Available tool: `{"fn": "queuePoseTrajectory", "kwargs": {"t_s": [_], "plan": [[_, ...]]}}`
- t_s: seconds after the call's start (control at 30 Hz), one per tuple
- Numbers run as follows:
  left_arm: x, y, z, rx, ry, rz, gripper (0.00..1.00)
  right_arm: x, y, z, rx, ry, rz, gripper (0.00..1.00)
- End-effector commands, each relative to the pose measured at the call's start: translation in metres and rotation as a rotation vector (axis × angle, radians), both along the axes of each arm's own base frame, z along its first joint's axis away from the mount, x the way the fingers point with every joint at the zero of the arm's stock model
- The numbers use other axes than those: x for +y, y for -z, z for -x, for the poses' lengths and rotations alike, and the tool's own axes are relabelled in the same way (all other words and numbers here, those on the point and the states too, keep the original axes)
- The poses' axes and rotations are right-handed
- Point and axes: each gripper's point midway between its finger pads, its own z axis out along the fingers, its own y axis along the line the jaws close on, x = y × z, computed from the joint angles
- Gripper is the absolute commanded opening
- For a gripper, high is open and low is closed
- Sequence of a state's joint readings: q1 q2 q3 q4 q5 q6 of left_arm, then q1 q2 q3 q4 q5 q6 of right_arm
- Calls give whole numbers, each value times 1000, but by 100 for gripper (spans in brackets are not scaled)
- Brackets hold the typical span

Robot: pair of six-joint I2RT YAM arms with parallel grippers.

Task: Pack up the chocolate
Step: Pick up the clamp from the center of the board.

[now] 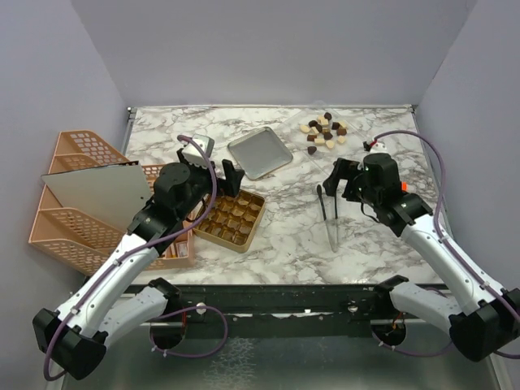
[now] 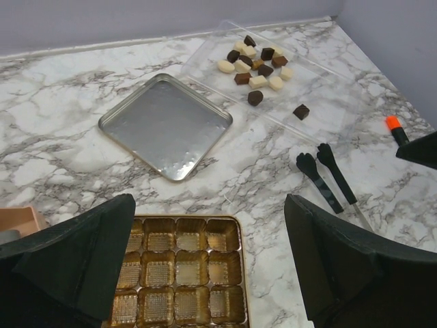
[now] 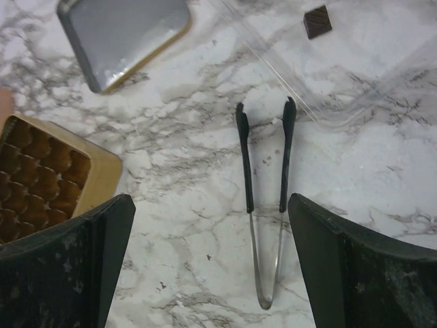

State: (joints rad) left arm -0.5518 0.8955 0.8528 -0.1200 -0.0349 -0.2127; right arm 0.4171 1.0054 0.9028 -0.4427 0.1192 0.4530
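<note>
The chocolate [image 1: 323, 132] lies as several dark, light brown and cream pieces on a clear plastic sheet at the back right, also seen in the left wrist view as the chocolate [image 2: 256, 65]. One dark piece [image 3: 317, 20] shows in the right wrist view. The golden compartment tray [image 1: 231, 218] sits left of centre, its cells [image 2: 177, 270] empty. My left gripper [image 1: 218, 193] hovers open over the tray's far edge [image 2: 208, 205]. My right gripper [image 1: 341, 185] is open above black-tipped metal tongs [image 3: 265, 178], holding nothing [image 3: 210, 201].
A silver square tin lid [image 1: 260, 152] lies inside-up behind the tray. The tongs [image 1: 327, 215] lie on the marble right of the tray. Peach plastic file baskets [image 1: 77, 203] with a grey board fill the left side. Grey walls enclose the table.
</note>
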Motion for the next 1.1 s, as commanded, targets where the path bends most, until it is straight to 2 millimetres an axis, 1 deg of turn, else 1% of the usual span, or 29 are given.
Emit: {"fn": "queuePoseTrajectory", "kwargs": {"t_s": [0.0, 0.03, 0.13, 0.17, 0.33, 0.47, 0.67, 0.77, 1.07], "plan": [[24, -10, -4, -57, -115, -12, 99, -24, 55, 15, 176, 58, 148, 96], [27, -11, -4, -63, -132, -12, 99, -25, 63, 16, 200, 51, 174, 93], [36, -15, -3, -79, -169, -11, 99, -25, 85, 17, 256, 26, 215, 78], [38, -16, -3, -83, -179, -9, 99, -23, 90, 16, 267, 15, 216, 76], [48, -20, -2, -99, -229, -4, 99, -16, 116, 17, 299, -3, 195, 73], [54, -22, 0, -109, -248, -4, 99, -13, 133, 17, 319, -24, 200, 70], [56, -23, 0, -114, -257, -4, 99, -20, 155, 18, 352, -9, 242, 68], [56, -23, 0, -113, -258, -5, 99, -19, 163, 21, 358, -17, 237, 67], [55, -21, 0, -109, -255, -6, 99, -18, 177, 21, 376, -14, 236, 66]]}}
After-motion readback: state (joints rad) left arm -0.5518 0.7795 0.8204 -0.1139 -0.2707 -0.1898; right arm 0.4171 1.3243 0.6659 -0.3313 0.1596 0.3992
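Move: The clamp's middle lies almost straight below the right hand, about 20 cm down and a centimetre back and to the right. From this hand, a lone dark chocolate sits some 15 cm ahead and 4 cm to the right, the metal tray about 19 cm ahead and 20 cm left, and the gold mould roughly 28 cm left and 2 cm back, all near table level. From the left hand, the clamp is level ahead, some 27 cm right and 28 cm below. Lower the right gripper about 17 cm onto the middle of the clamp, fast at first and then easing off, drifting slightly back. Tip the fingers over 20 degrees further down, dip the hand's left side, and narrow the wide-open fingers by about a third without gripping yet. Meanwhile swing the empty left gripper, still open, about 5 cm left and slightly up, turning it counter-clockwise. ##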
